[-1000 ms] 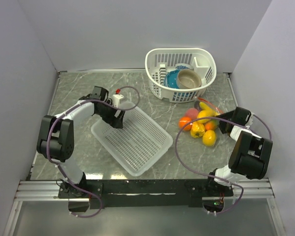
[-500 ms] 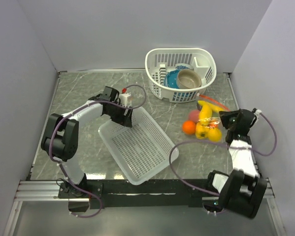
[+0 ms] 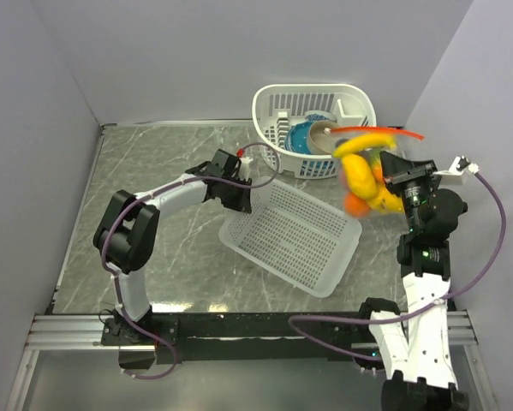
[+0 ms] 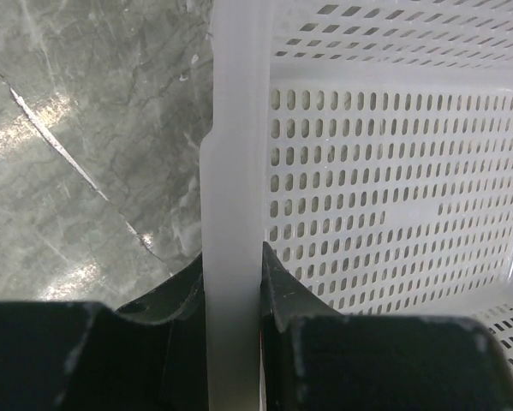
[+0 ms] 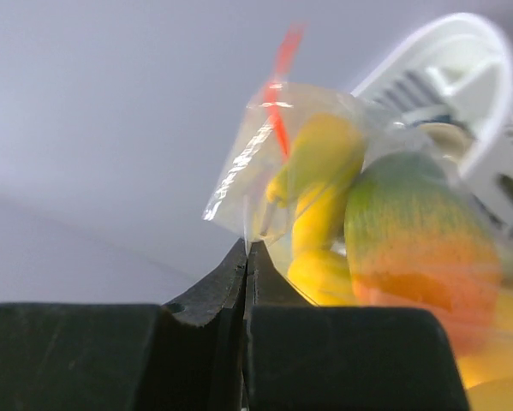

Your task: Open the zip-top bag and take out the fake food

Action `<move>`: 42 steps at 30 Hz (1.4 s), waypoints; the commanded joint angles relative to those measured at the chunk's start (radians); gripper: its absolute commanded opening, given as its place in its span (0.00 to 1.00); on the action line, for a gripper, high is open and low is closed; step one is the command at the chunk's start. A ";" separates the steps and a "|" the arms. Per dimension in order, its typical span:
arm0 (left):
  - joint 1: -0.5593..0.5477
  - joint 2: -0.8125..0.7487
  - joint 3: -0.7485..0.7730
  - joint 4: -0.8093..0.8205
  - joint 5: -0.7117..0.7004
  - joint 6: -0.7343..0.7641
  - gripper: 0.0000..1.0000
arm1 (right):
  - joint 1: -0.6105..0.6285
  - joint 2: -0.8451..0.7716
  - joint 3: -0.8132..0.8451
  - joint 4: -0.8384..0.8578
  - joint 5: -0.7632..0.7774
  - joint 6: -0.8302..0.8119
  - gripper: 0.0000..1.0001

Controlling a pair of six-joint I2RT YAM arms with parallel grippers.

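The zip-top bag (image 3: 365, 168) hangs in the air at the right, blurred, its red zipper strip (image 3: 384, 133) on top. My right gripper (image 3: 393, 168) is shut on a clear corner of the bag (image 5: 239, 175), its jaws pressed together (image 5: 247, 250). Inside the bag is the fake food (image 5: 406, 227): yellow pieces and a green-and-orange fruit. My left gripper (image 3: 242, 197) is shut on the rim (image 4: 235, 128) of a flat white perforated tray (image 3: 295, 235), one finger on each side of the rim (image 4: 233, 257).
A tall white slatted basket (image 3: 277, 107) stands at the back, holding a blue bowl (image 3: 301, 137) and partly hidden by the raised bag. It also shows behind the bag in the right wrist view (image 5: 462, 68). Grey walls close both sides.
My right gripper has closed on the bag and lifted it off the table, high to the right. My left gripper has closed on the tray's rim and dragged the tray rightward.
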 commanded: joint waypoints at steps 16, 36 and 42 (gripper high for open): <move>0.294 -0.124 -0.171 -0.101 0.353 -0.133 0.99 | 0.535 0.211 0.278 0.064 0.065 -0.134 0.00; 0.536 0.086 -0.048 -0.991 1.080 0.921 0.99 | 0.622 0.343 0.261 0.058 0.165 -0.162 0.00; 0.499 -0.072 -0.087 -0.991 1.046 1.001 0.99 | 0.622 0.392 0.287 0.116 0.119 -0.124 0.00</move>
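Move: The left gripper still pinches the rim of the shallow white basket, whose middle lies some 13 cm to its right, 8 cm back and 4 cm lower. For the right gripper, which already holds the food bag up high, that basket is about 20 cm to the left, 3 cm back and 35 cm below. The tall dish basket stands roughly 21 cm ahead, 15 cm left and 27 cm below the right gripper. Swing the right gripper about 18 cm left, keeping its pinch on the bag and turning nearly 30 degrees counter-clockwise, to bring the food over the shallow basket; rise slightly at first, then sink back to the starting height. Open the left gripper wide off the rim, draw it some 10 cm left, then back and up, swinging its fingers up to point right, nearly level. ##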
